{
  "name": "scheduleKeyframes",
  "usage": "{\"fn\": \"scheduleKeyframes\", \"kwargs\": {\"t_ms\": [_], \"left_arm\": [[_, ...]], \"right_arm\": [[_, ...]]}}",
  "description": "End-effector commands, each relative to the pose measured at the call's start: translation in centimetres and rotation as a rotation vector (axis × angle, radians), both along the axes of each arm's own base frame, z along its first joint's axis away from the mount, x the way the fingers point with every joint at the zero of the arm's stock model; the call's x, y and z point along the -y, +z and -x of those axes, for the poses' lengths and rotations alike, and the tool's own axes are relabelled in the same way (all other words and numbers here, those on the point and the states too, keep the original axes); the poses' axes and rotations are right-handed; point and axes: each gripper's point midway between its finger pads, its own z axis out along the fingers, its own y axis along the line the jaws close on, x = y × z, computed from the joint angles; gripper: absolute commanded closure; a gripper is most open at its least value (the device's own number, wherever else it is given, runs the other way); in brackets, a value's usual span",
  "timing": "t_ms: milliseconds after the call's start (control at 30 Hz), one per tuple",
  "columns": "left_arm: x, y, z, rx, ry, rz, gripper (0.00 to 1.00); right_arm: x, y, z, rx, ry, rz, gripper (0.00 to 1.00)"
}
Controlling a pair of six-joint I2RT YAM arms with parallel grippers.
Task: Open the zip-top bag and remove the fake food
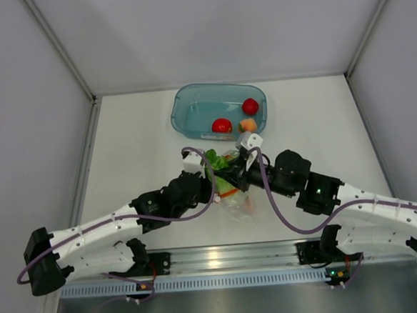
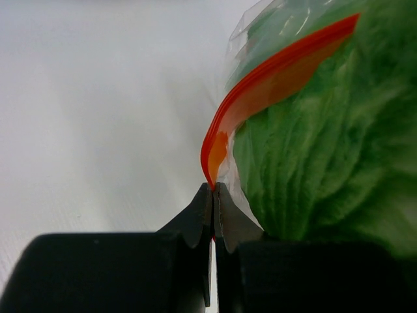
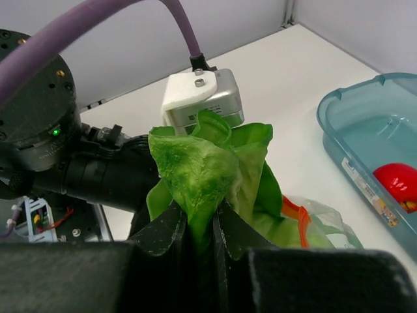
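The clear zip-top bag lies mid-table between the two arms, its orange-red zip strip curving up from my left gripper, which is shut on the strip's end. A large green lettuce head of the fake food sticks out of the bag's mouth. My right gripper is shut on one lettuce leaf, with the bag behind it. From above, the lettuce shows between both wrists. Two red round pieces and a peach-coloured piece lie in the bin.
The teal translucent bin stands just beyond the bag, near the back of the table; its rim is at the right in the right wrist view. The left arm's wrist camera sits close behind the lettuce. Grey walls enclose the table.
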Motion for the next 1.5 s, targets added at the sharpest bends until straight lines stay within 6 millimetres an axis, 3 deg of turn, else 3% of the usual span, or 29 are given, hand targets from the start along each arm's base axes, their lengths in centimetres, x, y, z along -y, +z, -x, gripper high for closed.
{"fn": "scheduleKeyframes", "kwargs": {"t_ms": [0, 67, 133, 167, 267, 400, 500, 667, 767, 833, 867, 967, 1233, 1300, 1367, 1467], "left_arm": [[1.2, 3.1, 0.5, 0.04, -0.08, 0.073, 1.0], [1.2, 3.0, 1.0, 0.036, -0.106, 0.078, 1.0], [1.3, 2.7, 1.6, 0.032, -0.149, 0.071, 1.0], [1.1, 2.2, 1.7, 0.027, -0.157, 0.062, 1.0], [1.1, 1.5, 2.4, 0.018, -0.202, 0.051, 1.0], [1.1, 0.7, 3.4, 0.01, -0.278, 0.048, 1.0], [0.9, 0.6, 3.5, 0.019, -0.29, 0.046, 1.0], [0.8, 1.3, 3.5, 0.048, -0.298, 0.064, 1.0], [1.0, 2.4, 3.2, 0.077, -0.298, 0.08, 1.0], [1.0, 3.0, 2.5, 0.094, -0.268, 0.076, 1.0], [1.2, 3.9, 2.2, 0.107, -0.259, 0.087, 1.0], [1.9, 4.9, 1.5, 0.122, -0.253, 0.081, 1.0], [4.6, 3.3, 2.4, 0.086, -0.389, 0.055, 1.0], [4.5, 2.7, 2.6, 0.09, -0.394, 0.045, 1.0], [4.2, 2.5, 2.7, 0.099, -0.394, 0.039, 1.0], [3.1, 2.4, 2.1, 0.128, -0.349, 0.023, 1.0]], "right_arm": [[0.6, 3.1, -0.1, 0.113, -0.005, -0.085, 1.0], [1.2, 3.6, -0.9, 0.189, -0.048, -0.071, 1.0], [4.1, 4.6, -4.5, 0.149, -0.32, -0.122, 1.0], [6.6, 4.8, -6.5, 0.126, -0.51, -0.139, 1.0], [8.0, 5.8, -7.4, 0.107, -0.605, -0.218, 1.0], [11.7, 5.1, -9.3, 0.081, -0.864, -0.253, 1.0], [13.0, 4.4, -9.7, 0.082, -0.936, -0.262, 1.0], [14.2, 1.8, -10.1, 0.043, -1.04, -0.273, 1.0], [12.7, 1.9, -9.8, 0.058, -0.937, -0.331, 1.0], [9.7, 3.6, -8.7, 0.123, -0.735, -0.383, 1.0], [8.9, 3.3, -8.4, 0.134, -0.686, -0.381, 1.0], [8.4, 3.7, -8.1, 0.104, -0.654, -0.451, 1.0], [13.3, 3.6, -10.5, -0.002, -1.028, -0.575, 1.0], [14.2, 3.3, -11.1, -0.016, -1.106, -0.556, 1.0], [15.0, 4.3, -11.7, -0.019, -1.144, -0.574, 1.0], [15.2, 5.1, -12.6, -0.033, -1.125, -0.606, 1.0]]}}
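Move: My right hand already grips the leafy top of the green lettuce, its body hanging about 8 cm below into the bag; the blue bin lies some 35 cm straight ahead and 24 cm lower. The red tomato sits about 30 cm ahead in the bin, with the peach some 10 cm to the tomato's right. The bag's middle is about 18 cm below this hand and 4 cm right. From my left hand, pinching the orange rim, the lettuce is about 5 cm right and slightly higher, the bin some 33 cm ahead and 5 cm right. I draw the lettuce out of the bag with my right hand, forward and equally to the right, about 16 cm in all at nearly constant height and with a brief pause partway, swinging my fingers clockwise some 55 degrees to face the bin and rolling their left side up. My left hand keeps the orange rim pinched, rises a little, turns slightly clockwise and follows about 3 cm rightward. ##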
